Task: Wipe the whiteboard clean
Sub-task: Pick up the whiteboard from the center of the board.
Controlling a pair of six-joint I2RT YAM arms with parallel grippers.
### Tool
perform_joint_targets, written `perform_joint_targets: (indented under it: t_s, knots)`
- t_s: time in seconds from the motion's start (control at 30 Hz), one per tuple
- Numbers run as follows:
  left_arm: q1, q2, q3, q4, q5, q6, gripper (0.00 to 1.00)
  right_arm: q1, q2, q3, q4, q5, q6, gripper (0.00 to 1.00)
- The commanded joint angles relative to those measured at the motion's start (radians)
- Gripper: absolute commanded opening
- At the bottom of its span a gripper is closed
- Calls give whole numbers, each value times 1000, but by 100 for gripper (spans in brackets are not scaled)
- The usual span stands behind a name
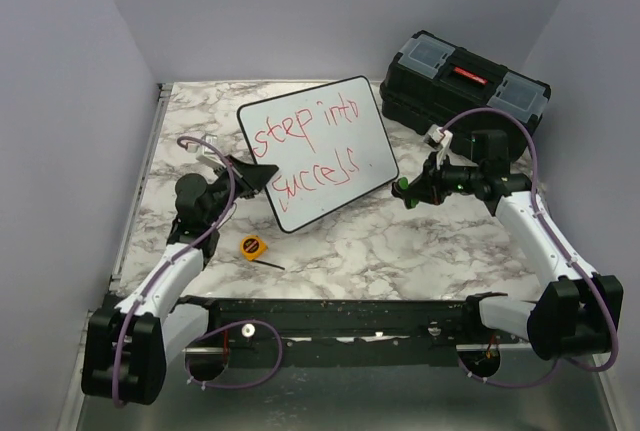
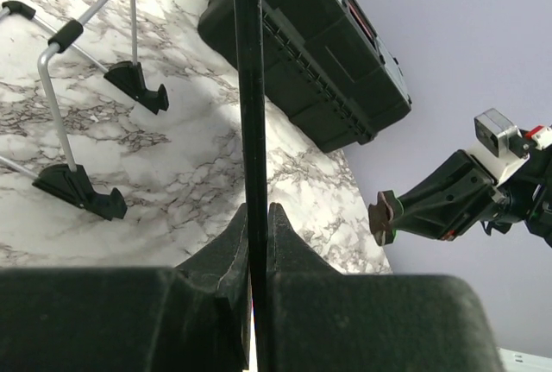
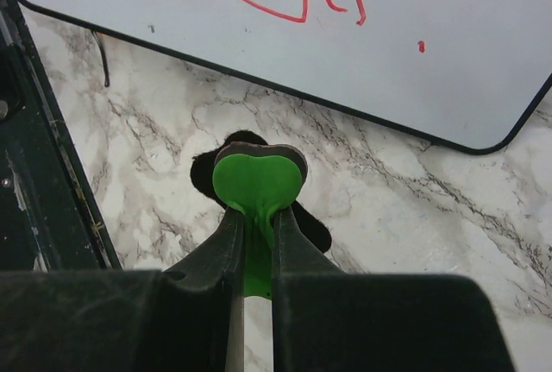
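The whiteboard [image 1: 320, 151] bears the red handwriting "step into success" and is held tilted over the marble table. My left gripper [image 1: 252, 177] is shut on its left rim; in the left wrist view the rim [image 2: 248, 87] runs edge-on between the closed fingers of the left gripper [image 2: 257, 210]. My right gripper [image 1: 412, 191] is shut on a small green eraser [image 3: 257, 178] with a dark felt pad. The eraser hovers over the table just off the board's lower right edge [image 3: 345, 44], not touching it.
A black toolbox [image 1: 465, 86] stands at the back right, close behind the right arm. The wire easel stand [image 2: 78, 87] sits on the table behind the board. A small yellow object [image 1: 253, 246] lies near the left arm. A black rail [image 1: 330, 316] runs along the near edge.
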State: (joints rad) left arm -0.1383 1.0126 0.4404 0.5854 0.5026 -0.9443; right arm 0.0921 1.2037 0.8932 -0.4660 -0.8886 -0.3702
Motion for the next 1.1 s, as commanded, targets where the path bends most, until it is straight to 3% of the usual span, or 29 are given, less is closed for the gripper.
perform_joint_targets:
  t_s: [0.0,0.57,1.07]
  knots:
    - [-72,-100,-46,230,-117,-47,0,-8,-16,-1,-40,-53,-33,1]
    - [-315,-278,-259,224,-389,-13,0,-8,-43,5,-176,-159,-228,1]
    - [-471,-272,-238,108,-489,20,0,-8,-93,73,-321,-125,-383,1]
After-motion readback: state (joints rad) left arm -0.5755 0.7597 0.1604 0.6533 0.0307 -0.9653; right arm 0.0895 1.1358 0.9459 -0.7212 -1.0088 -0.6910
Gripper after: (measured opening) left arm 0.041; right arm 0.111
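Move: The eraser in the right gripper is about 31 cm right of the left gripper, 4 cm back and 5 cm lower. The held whiteboard's middle is 12 cm right of the left gripper, 5 cm ahead; the empty stand 8 cm right, 10 cm ahead, 17 cm below; the tape measure 5 cm left, 12 cm back, 20 cm below. From the right gripper, the whiteboard's middle is 19 cm left, 9 cm ahead, 5 cm up. Keep the left fingers shut on the whiteboard's left edge and draw it about 7 cm back, with some 5 cm to the right and 4 cm down, away from the stand and towards the eraser. Meanwhile ease the right gripper about 4 cm back, rising 2 cm only at the end, and turn it some 10 degrees counter-clockwise, eraser still pinched. ##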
